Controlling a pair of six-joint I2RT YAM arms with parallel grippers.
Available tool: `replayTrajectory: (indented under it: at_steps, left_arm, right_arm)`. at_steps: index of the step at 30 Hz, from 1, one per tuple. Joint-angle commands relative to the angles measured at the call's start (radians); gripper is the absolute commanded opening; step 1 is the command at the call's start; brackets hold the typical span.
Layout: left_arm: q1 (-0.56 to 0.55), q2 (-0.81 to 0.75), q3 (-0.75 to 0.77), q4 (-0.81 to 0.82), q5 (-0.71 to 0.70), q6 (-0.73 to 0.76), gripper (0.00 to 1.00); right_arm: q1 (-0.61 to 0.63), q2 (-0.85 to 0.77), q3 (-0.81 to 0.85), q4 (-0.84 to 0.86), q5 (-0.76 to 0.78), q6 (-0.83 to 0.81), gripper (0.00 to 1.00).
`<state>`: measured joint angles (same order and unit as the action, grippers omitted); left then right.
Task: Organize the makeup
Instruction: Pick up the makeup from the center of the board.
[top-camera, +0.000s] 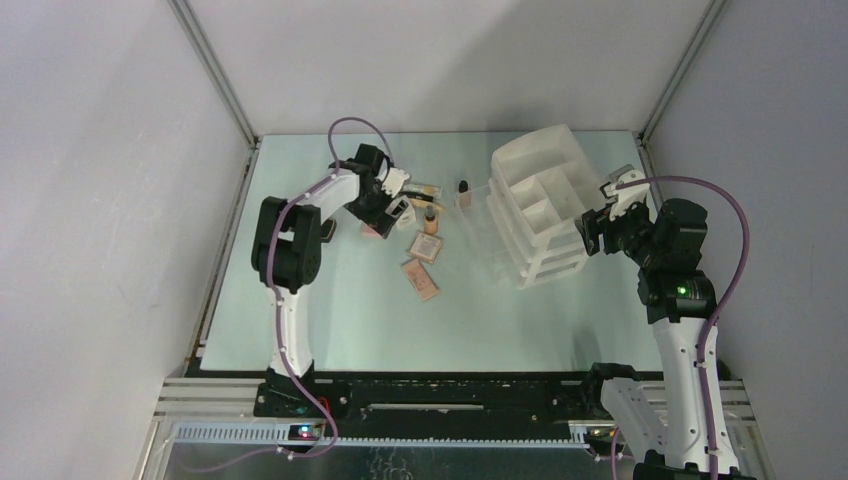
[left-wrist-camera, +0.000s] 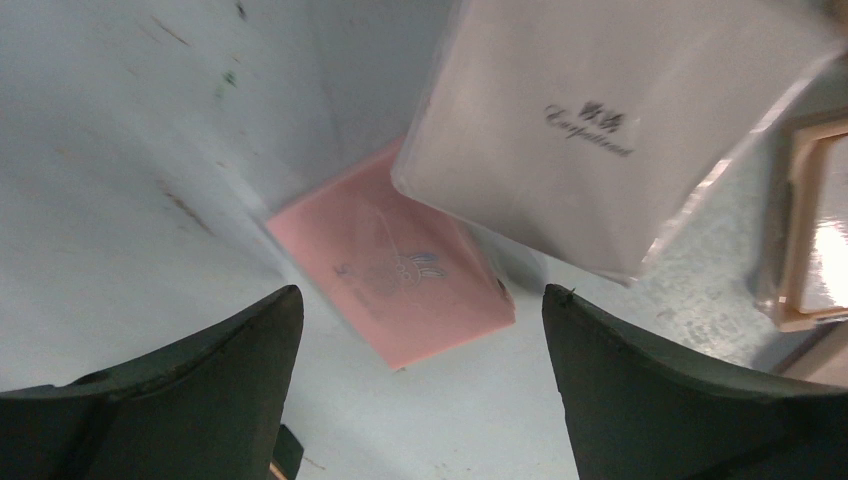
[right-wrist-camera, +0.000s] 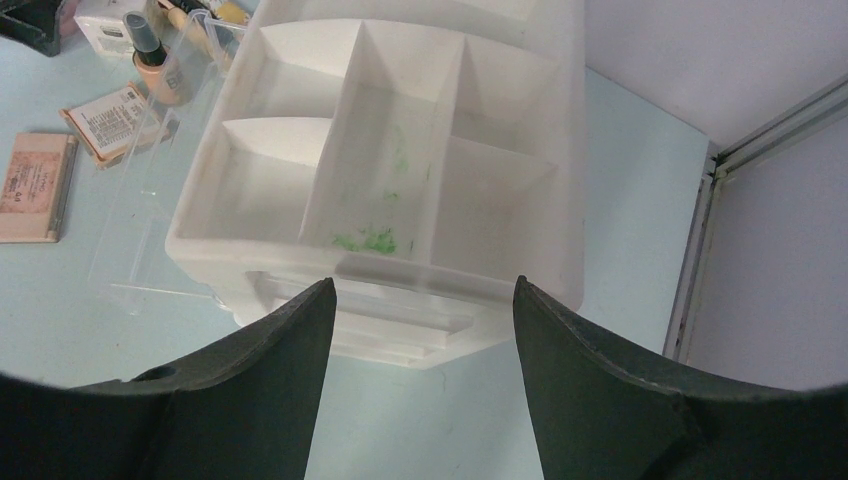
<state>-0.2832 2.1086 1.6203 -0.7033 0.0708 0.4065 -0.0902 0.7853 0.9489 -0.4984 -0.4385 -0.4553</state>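
The makeup lies in a loose cluster at the table's back centre. My left gripper hangs open just above it. In the left wrist view its gripper has nothing between its fingers; a flat pink palette lies just ahead of them, partly hidden by a small white box. Two beige black-capped bottles stand upright beside two beige palettes. My right gripper is open and empty, just off the near right side of the white organizer.
The organizer has several open top compartments and drawers below. A clear plastic piece lies against its left side. A bottle and two palettes lie left of that. Enclosure walls ring the table.
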Motion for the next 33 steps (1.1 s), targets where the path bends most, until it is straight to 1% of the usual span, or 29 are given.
replayTrajectory:
  at_steps: [1,8,14,15,20,24,27,29,31,33]
  left_arm:
    - [0.021,0.039,0.086,-0.058,-0.016,-0.051,0.92]
    - [0.032,0.078,0.135,-0.095,0.015,-0.072,0.82]
    - [0.032,0.108,0.147,-0.124,0.075,-0.092,0.69]
    - [0.032,0.110,0.146,-0.125,0.076,-0.094,0.68]
    - [0.033,0.089,0.128,-0.117,0.055,-0.105,0.55]
    - [0.040,0.032,0.076,-0.094,0.041,-0.115,0.47]
    - [0.047,-0.039,0.033,-0.083,0.031,-0.115,0.41]
    - [0.050,-0.096,-0.003,-0.067,0.022,-0.111,0.37]
    - [0.049,-0.163,-0.040,-0.060,0.030,-0.100,0.29]
    - [0.046,-0.237,-0.076,-0.052,0.046,-0.085,0.25]
  right_arm:
    - [0.000,-0.010,0.001,0.013,0.003,-0.010,0.74]
    - [0.000,-0.009,0.001,0.012,0.003,-0.011,0.74]
    - [0.000,-0.008,0.001,0.013,0.005,-0.011,0.74]
    - [0.000,-0.008,0.001,0.011,0.004,-0.012,0.74]
    - [0.000,-0.010,0.001,0.013,0.003,-0.012,0.74]
    - [0.000,-0.011,0.001,0.013,0.004,-0.012,0.74]
    - [0.000,-0.014,0.001,0.012,0.002,-0.011,0.74]
    - [0.000,-0.016,0.001,0.014,0.000,-0.009,0.74]
    - [-0.002,-0.017,0.000,0.014,-0.002,-0.009,0.74]
    - [-0.002,-0.020,0.001,0.014,-0.003,-0.009,0.74]
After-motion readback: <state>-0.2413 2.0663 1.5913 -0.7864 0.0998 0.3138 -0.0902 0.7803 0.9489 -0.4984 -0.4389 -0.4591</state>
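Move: The pink makeup box lies flat almost directly under the left hand's open fingers, about 1 cm ahead and 2 cm below. From that hand, a white box stands some 8 cm to the right and 3 cm farther out; the black compact is about 13 cm to the left and 1 cm back; and the square palette is roughly 14 cm to the right and 6 cm back. From the right hand, the pink box is about 50 cm left, 14 cm ahead and 27 cm below. The pink makeup box is pinched by its two sides as the left hand settles about 1 cm lower over it, the fingers closing steadily from wide open to roughly the box's width and the wrist turning slightly, some 5 degrees. With the grip set, the hand draws back about 2.5 cm, a little left and nearly 2 cm up, away from the white box. ##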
